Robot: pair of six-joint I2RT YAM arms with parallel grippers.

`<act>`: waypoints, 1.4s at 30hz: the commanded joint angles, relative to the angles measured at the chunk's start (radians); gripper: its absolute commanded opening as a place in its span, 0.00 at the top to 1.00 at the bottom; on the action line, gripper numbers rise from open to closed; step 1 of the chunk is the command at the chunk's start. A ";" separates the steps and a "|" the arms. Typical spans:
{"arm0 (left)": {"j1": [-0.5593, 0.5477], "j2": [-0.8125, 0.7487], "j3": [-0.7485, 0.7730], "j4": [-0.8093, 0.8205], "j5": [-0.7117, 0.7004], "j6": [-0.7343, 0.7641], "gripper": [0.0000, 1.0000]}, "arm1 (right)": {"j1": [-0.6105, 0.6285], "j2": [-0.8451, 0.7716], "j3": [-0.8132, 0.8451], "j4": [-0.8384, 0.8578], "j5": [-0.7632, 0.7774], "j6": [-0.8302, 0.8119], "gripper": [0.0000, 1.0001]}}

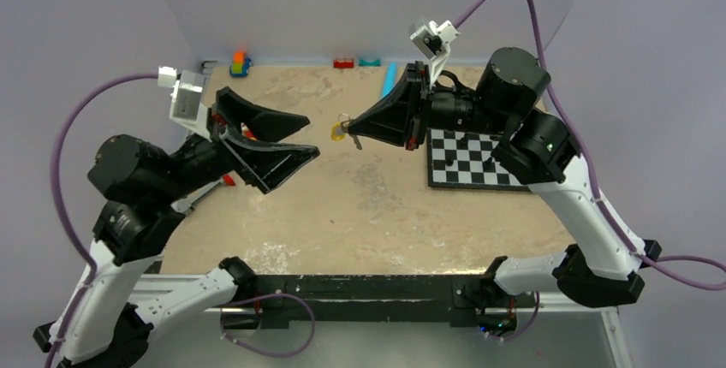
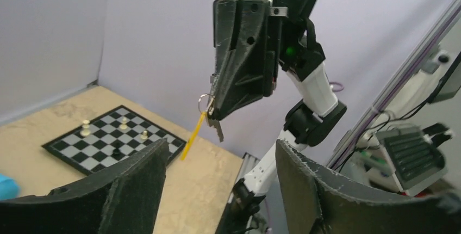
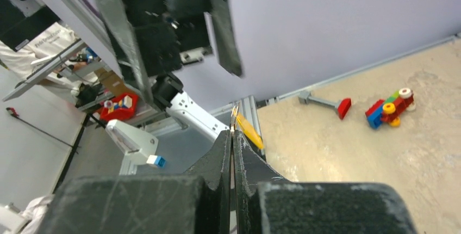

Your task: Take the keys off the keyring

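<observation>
My right gripper (image 1: 354,133) hangs above the middle of the table, shut on the thin silver keyring (image 2: 204,102). From the ring dangle a yellow-headed key (image 2: 193,136) and a short silver blade (image 2: 219,131). In the top view the yellow key (image 1: 339,134) shows just left of the right fingertips. In the right wrist view the shut jaws pinch a thin metal edge, with the yellow key (image 3: 250,129) beside it. My left gripper (image 1: 312,135) is open, a short way left of the keys and level with them. Nothing lies between its fingers (image 2: 136,179).
A chessboard (image 1: 475,158) with a few pawns lies under the right arm. Toy blocks (image 1: 240,64), a red block (image 1: 344,63) and a light-blue cylinder (image 1: 390,77) line the back wall. A red-headed tool (image 3: 326,103) lies near the left arm.
</observation>
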 commanded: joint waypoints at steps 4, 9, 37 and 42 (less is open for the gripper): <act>0.008 0.106 0.320 -0.523 0.220 0.402 0.39 | -0.057 0.041 0.109 -0.177 -0.203 -0.062 1.00; 0.011 0.206 0.462 -0.660 0.252 0.510 0.36 | -0.057 0.075 0.184 -0.281 -0.218 -0.115 1.00; 0.030 0.423 0.647 -0.610 0.432 0.457 0.56 | -0.056 0.096 0.207 -0.317 -0.254 -0.167 1.00; 0.037 0.438 0.648 -0.612 0.442 0.465 0.51 | -0.057 0.100 0.208 -0.315 -0.256 -0.164 1.00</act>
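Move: About 5 cm to the left hand's right, 1 cm farther out and roughly level in height, the yellow key hangs from the ring. The ring is about 5 cm right, 2 cm ahead and 2 cm above that hand; the grey key hangs about 6 cm right, level fore and aft. From the closed right hand holding the bunch, the yellow key is about 2 cm left, level fore and aft, 2 cm below. Swinging back about 3.5 cm and slightly left and up, the left hand then comes forward and right, down and partly up again, ending some 4 cm right of its start around the yellow key. Its wrist turns some 30 degrees, levelling the fingers and aiming them straight right, as they close to about half open. The right hand keeps its grip, lowering the bunch about 3.5 cm and back a little, its tips dipping. ##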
